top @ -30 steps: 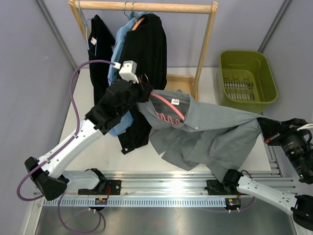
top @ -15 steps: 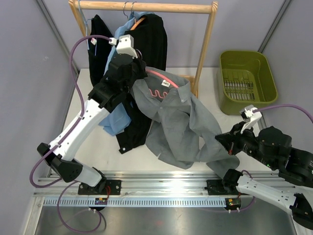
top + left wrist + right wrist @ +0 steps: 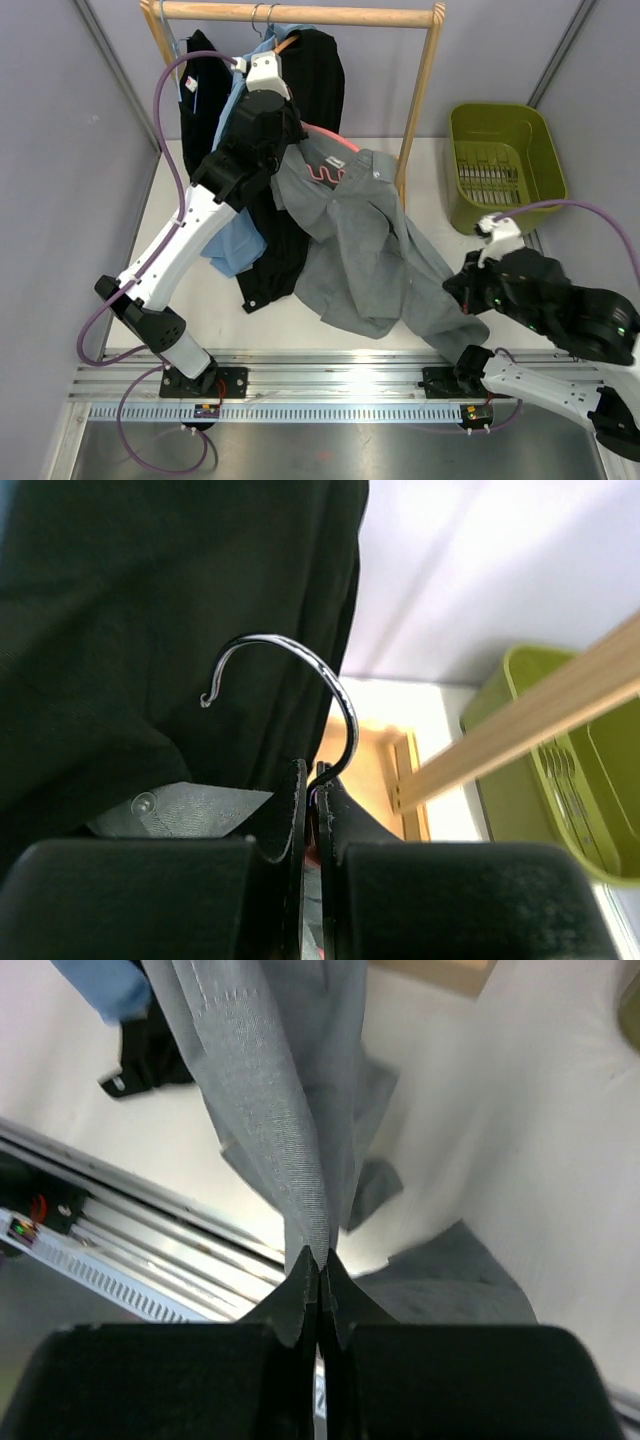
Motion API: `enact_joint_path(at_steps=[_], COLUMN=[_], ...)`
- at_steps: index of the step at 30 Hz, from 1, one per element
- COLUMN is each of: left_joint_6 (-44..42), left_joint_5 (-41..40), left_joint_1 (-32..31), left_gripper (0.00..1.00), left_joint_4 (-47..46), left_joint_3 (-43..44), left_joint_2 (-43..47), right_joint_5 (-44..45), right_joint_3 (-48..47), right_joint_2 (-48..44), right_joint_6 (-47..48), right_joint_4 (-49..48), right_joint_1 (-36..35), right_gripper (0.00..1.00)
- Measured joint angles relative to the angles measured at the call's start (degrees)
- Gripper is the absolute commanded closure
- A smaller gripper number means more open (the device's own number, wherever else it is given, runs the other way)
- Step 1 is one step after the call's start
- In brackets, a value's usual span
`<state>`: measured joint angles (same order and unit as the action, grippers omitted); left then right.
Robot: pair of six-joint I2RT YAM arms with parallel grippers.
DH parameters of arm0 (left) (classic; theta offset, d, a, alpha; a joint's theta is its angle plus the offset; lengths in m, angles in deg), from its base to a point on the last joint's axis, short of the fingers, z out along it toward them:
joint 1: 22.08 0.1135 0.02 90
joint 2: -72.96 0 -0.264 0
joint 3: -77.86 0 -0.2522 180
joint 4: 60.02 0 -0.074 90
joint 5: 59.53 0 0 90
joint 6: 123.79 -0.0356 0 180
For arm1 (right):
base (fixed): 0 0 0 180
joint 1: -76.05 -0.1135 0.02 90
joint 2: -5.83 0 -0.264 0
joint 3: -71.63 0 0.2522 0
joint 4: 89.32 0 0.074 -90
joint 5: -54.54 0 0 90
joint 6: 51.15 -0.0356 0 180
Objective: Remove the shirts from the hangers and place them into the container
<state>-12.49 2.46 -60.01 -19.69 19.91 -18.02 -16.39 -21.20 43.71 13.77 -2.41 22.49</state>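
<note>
My left gripper (image 3: pixel 292 138) is raised in front of the rack, shut on the metal hook (image 3: pixel 300 670) of the pink hanger (image 3: pixel 328 134). The grey shirt (image 3: pixel 372 250) hangs from that hanger and drapes down to the table. The fingers (image 3: pixel 296 790) pinch the base of the hook. My right gripper (image 3: pixel 463 292) sits low at the right, shut on an edge of the grey shirt (image 3: pixel 270 1090), which is pulled taut above the jaws. The olive-green container (image 3: pixel 500 165) stands at the back right, with no shirt showing inside it.
The wooden rack rail (image 3: pixel 300 14) carries a black shirt (image 3: pixel 312 75) on an orange hanger (image 3: pixel 286 43), a light blue shirt (image 3: pixel 236 240) and another black shirt (image 3: pixel 200 95). The rack's right post (image 3: pixel 418 100) stands between the grey shirt and the container. A metal rail (image 3: pixel 330 360) runs along the near edge.
My left arm has lifted the hanger up and back toward the rack. The right gripper came in leftward with the grey fabric, so the shirt now hangs steeper instead of stretched across the table.
</note>
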Motion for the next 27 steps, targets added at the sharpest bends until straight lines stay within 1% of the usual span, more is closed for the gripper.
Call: enact_joint_path(at_steps=[3, 5, 11, 12, 13, 14, 15, 16, 19, 20, 23, 25, 27], left_joint_6=[-1.20, -1.97, -2.99, -2.97, -2.86, -2.62, -2.14, -1.49, 0.15, 0.42, 1.53, 2.36, 3.23], left_joint_5=[-1.79, -2.40, -3.34, -3.26, -2.99, -2.43, -1.92, -1.22, 0.59, 0.63, 0.85, 1.95, 2.54], left_joint_1=[0.22, 0.20, 0.13, 0.13, 0.13, 0.15, 0.35, 0.55, 0.11, -0.52, -3.74, -5.40, -6.58], left_gripper=[1.00, 1.00, 1.00, 1.00, 1.00, 1.00, 1.00, 1.00, 1.00, 1.00, 1.00, 1.00, 1.00], left_joint_4=[1.27, 1.25, 1.03, 1.16, 1.33, 1.42, 1.40, 1.09, -0.17, -1.55, -1.84, -2.14, -2.64], left_joint_3=[4.31, 5.62, 6.45, 6.45, 6.45, 6.43, 6.27, 5.22, -3.98, -8.07, -19.63, -24.65, -28.44], left_joint_2=[-1.05, -1.11, -0.98, -0.87, -0.66, -0.35, 0.15, 1.22, 8.20, 10.82, 18.36, 20.57, 20.85], right_joint_5=[-2.25, -3.34, -6.34, -6.58, -6.67, -6.64, -6.67, -6.60, -6.58, -6.60, -6.56, -6.60, -6.82], right_joint_3=[2.78, 3.80, 5.07, 5.09, 5.09, 4.94, 4.63, 4.31, 1.05, -0.59, -6.67, -9.77, -12.04], right_joint_2=[3.04, 3.34, 3.50, 3.91, 4.28, 4.79, 5.33, 5.75, 7.28, 7.85, 10.16, 11.56, 12.94], right_joint_6=[-0.44, -0.68, -1.31, -1.31, -1.51, -1.55, -1.64, -1.36, -0.17, 0.09, 1.29, 2.01, 2.73], right_joint_4=[0.07, -0.26, -1.99, -1.97, -1.97, -1.27, 0.09, 0.98, 2.14, 2.05, 0.61, -0.96, -2.84], right_joint_1=[0.00, 0.00, 0.07, 0.07, 0.07, 0.07, 0.07, 0.07, 0.11, 0.11, 0.11, 0.11, 0.11], right_gripper=[1.00, 1.00, 1.00, 0.67, 0.46, 0.32, 0.23, 0.08, 0.07, 0.07, 0.07, 0.09, 0.11])
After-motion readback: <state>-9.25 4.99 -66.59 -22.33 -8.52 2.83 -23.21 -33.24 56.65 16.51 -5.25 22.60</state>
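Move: My left hand already pinches the grey shirt's hanger by its hook; the collar lies about 13 cm to its right, 7 cm back and 5 cm below, and the black shirt hangs some 6 cm ahead, 3 cm left and 10 cm lower. My right hand still grips the grey shirt's lower cloth; from there the collar is roughly 20 cm ahead, 14 cm left and 7 cm up, the container 32 cm ahead, 19 cm right and 25 cm down. I open my right fingers wide and let go of the grey cloth after easing that hand down and left about 4 cm, then lift it some 8 cm, still drifting left, towards the collar. My left hand keeps the hook pinched, rises 4 cm, then draws the hanger back and well down, away from the black shirt, turning slightly clockwise. ##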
